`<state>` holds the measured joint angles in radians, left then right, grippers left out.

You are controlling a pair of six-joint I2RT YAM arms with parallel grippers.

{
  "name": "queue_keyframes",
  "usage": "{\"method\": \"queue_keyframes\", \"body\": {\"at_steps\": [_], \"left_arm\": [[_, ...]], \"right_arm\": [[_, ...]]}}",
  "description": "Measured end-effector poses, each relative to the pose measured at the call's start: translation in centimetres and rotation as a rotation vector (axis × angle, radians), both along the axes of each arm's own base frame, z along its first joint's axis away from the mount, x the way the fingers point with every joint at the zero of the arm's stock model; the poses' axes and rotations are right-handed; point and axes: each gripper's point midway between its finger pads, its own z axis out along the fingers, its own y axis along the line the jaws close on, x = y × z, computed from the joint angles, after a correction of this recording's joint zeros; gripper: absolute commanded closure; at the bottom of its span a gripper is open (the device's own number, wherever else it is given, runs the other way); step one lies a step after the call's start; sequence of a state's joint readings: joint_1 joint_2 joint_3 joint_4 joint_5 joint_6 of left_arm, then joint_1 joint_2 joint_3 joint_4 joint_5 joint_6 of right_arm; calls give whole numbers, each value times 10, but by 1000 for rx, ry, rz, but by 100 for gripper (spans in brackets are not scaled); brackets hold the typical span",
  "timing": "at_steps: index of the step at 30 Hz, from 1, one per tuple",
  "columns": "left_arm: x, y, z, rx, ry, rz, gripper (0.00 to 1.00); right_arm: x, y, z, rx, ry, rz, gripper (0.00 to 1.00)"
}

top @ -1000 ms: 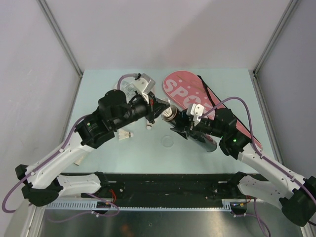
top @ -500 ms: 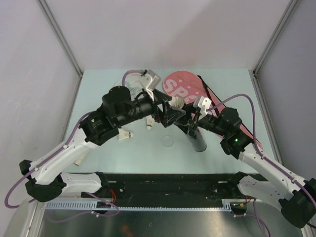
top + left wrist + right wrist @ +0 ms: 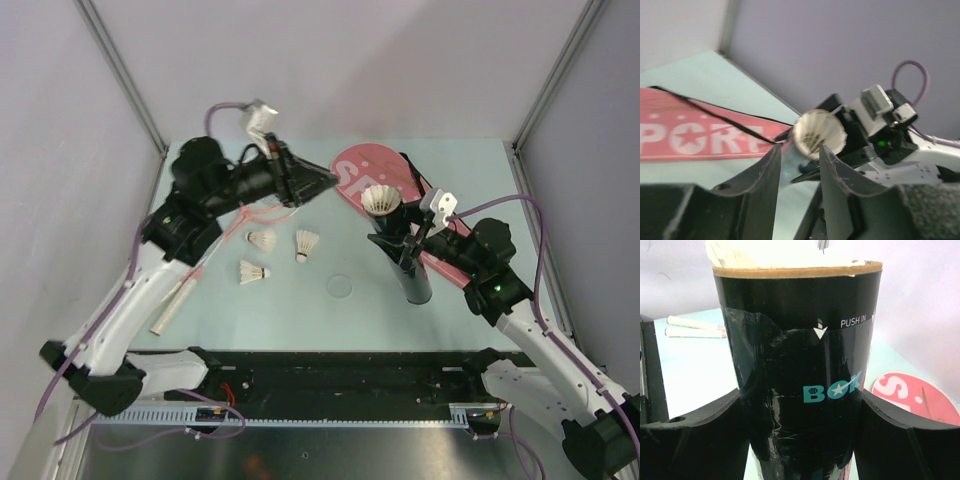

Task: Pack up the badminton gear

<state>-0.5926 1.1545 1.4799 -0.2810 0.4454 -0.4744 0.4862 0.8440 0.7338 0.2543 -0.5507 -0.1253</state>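
My right gripper [image 3: 405,247] [image 3: 800,395] is shut on the long black tube [image 3: 412,280] [image 3: 800,340] and holds it upright over the table. A white feather shuttlecock [image 3: 381,200] [image 3: 819,132] [image 3: 780,257] sits in the tube's open top. Raised at the left of the tube, my left gripper [image 3: 328,182] [image 3: 800,150] is open with nothing between its fingers. Three shuttlecocks lie on the table [image 3: 262,240] [image 3: 306,243] [image 3: 255,273]. The pink cover [image 3: 360,170] [image 3: 690,137] [image 3: 915,397] lies behind the tube. The racket's handle [image 3: 172,308] shows at the left; its head is mostly hidden under the left arm.
Grey walls with metal posts [image 3: 540,95] close in the pale green table [image 3: 340,320] at the back and both sides. A faint ring mark [image 3: 341,286] lies on the table near its middle. A black rail [image 3: 340,375] runs along the near edge.
The left gripper opened a little and rose away from the tube's mouth. The right arm stood the tube upright and shifted it right.
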Motion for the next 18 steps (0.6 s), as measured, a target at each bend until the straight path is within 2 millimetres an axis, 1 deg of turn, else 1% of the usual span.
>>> {"method": "queue_keyframes", "body": {"at_steps": [1, 2, 4, 5, 7, 10, 13, 16, 18], "left_arm": [[-3, -11, -2, 5, 6, -43, 64], [-6, -25, -6, 14, 14, -91, 70], [-16, -50, -15, 35, 38, -179, 78], [-20, -60, -19, 44, 49, -214, 80], [-25, -74, -30, 64, 74, -253, 80], [-27, -84, -44, 96, 96, -265, 80], [-28, -91, -50, 115, 90, -267, 82], [-25, -97, -59, 135, 94, -263, 81], [-19, -100, -69, 154, 102, -244, 70]], "right_arm": [[0, 0, -2, -7, 3, 0, 100], [-1, 0, -4, -14, 7, 3, 100], [-1, 0, -9, -29, 16, 5, 100], [-1, 0, -11, -36, 19, 5, 100], [-1, 0, -15, -49, 26, 4, 100], [-1, 0, -18, -60, 30, 5, 100], [-3, 1, -19, -64, 31, 11, 100], [-5, 4, -19, -64, 31, 21, 100], [-6, 5, -19, -64, 32, 24, 100]]}}
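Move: The shuttlecock sitting in the mouth of the held tube is about 12 cm to the left gripper's right, 2 cm back and 7 cm below. On the table some 45 cm below that gripper lie a clear lid, level with it and about 6 cm right, and a loose shuttlecock roughly 12 cm ahead and 3 cm left. From the right gripper, clamped round the tube, the held shuttlecock is 1 cm ahead, 3 cm left and 7 cm up. Bring the left gripper about 10 cm to its right and 7 cm down onto the shuttlecock in the tube's mouth, turning it some 15 degrees clockwise, tipping the fingers a little down and narrowing them until nearly shut, so the tips press the feathers inward. Keep the right gripper clamped on the tube while lowering it about 2 cm. ##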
